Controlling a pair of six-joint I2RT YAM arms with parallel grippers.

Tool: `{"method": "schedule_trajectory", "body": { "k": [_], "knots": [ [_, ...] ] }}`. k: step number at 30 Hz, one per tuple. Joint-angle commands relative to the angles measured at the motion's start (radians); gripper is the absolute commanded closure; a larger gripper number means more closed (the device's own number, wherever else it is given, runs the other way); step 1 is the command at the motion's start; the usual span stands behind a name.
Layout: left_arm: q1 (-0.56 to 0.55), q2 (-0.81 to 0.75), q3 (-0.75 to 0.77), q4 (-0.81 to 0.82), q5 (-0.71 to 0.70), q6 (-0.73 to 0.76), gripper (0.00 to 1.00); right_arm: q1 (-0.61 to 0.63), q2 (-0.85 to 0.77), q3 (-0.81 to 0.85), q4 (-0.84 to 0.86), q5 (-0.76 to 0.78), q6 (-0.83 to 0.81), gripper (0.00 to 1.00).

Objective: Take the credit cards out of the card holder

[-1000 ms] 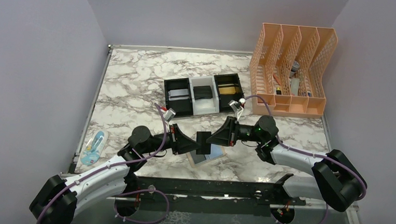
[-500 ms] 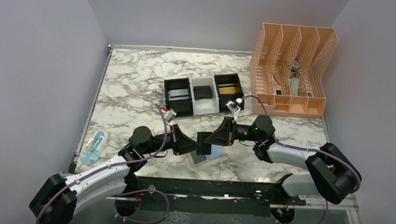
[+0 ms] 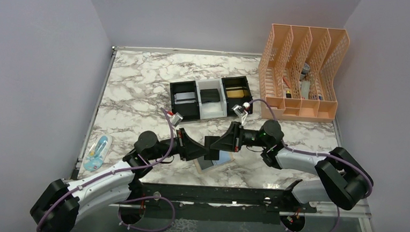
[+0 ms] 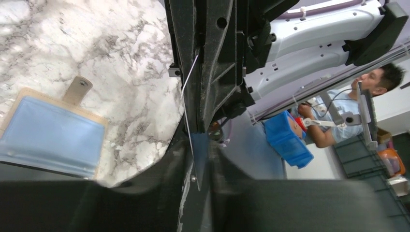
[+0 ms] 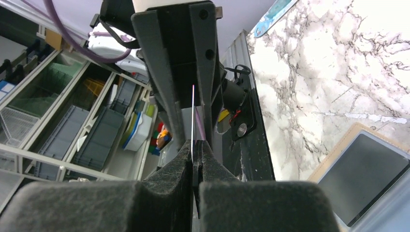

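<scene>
A dark credit card point(image 3: 211, 144) stands on edge in the air between my two grippers, above the card holder point(image 3: 216, 163). My right gripper point(image 3: 220, 143) is shut on the card's thin edge point(image 5: 192, 116), its pads point(image 5: 180, 164) pressed tight on it. My left gripper point(image 3: 203, 147) faces it from the other side. Its jaws stand slightly open, with a narrow gap on each side of the card point(image 4: 198, 154). The tan holder point(image 4: 48, 135) lies flat on the marble with a bluish pocket up. A dark grey panel point(image 5: 362, 171) shows in its other pocket.
A row of small black and white bins point(image 3: 210, 97) sits behind the grippers, with a silvery card point(image 3: 185, 97) and a gold card point(image 3: 236, 92) in them. A peach mesh organizer point(image 3: 302, 73) stands at the back right. A blue packet point(image 3: 97, 151) lies at the left edge.
My right gripper has closed onto the card. My left gripper's jaws have eased apart from it. Both arms stay nearly in place, and the right one has shifted a little to the left.
</scene>
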Motion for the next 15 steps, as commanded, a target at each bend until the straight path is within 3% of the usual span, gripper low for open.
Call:
{"method": "schedule_trajectory", "body": {
  "k": [1, 5, 8, 9, 15],
  "knots": [
    [-0.005, -0.027, 0.024, -0.069, -0.046, 0.057, 0.62, 0.006, -0.065, -0.001, -0.105, 0.079, -0.089, 0.99],
    [-0.005, -0.064, 0.109, -0.333, -0.119, 0.168, 0.25, 0.005, -0.162, 0.037, -0.361, 0.198, -0.237, 0.99],
    [-0.005, -0.097, 0.208, -0.605, -0.247, 0.285, 0.05, 0.006, -0.23, 0.065, -0.526, 0.306, -0.336, 0.99],
    [-0.005, -0.106, 0.241, -0.686, -0.303, 0.314, 0.01, 0.006, -0.249, 0.074, -0.572, 0.346, -0.364, 0.99],
    [-0.004, -0.108, 0.435, -1.066, -0.587, 0.422, 0.01, 0.006, -0.31, 0.148, -0.804, 0.554, -0.536, 0.99]
  ]
}}
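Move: The black card lies roughly flat between both hands' fingertips, its middle some 2 cm right of the left hand point and about 1 cm ahead. From the right hand, the tray's middle white compartment is about 23 cm ahead, 3 cm left and 14 cm lower; the grey-card compartment sits about 10 cm left of it, the gold-card compartment 11 cm right and 2 cm farther out. The opened card holder is about 15 cm below the right hand, 2 cm back, level sideways. The black card comes free of the left fingers, which go on opening to full width, while the right hand keeps it pinched and carries it forward about 5 cm and 2 cm right towards the tray, turning some 20 degrees clockwise with fingertips dipping. The left hand goes forward about 5 cm and draws 3 cm left away from the card, its fingers swinging forward and tipping down. ##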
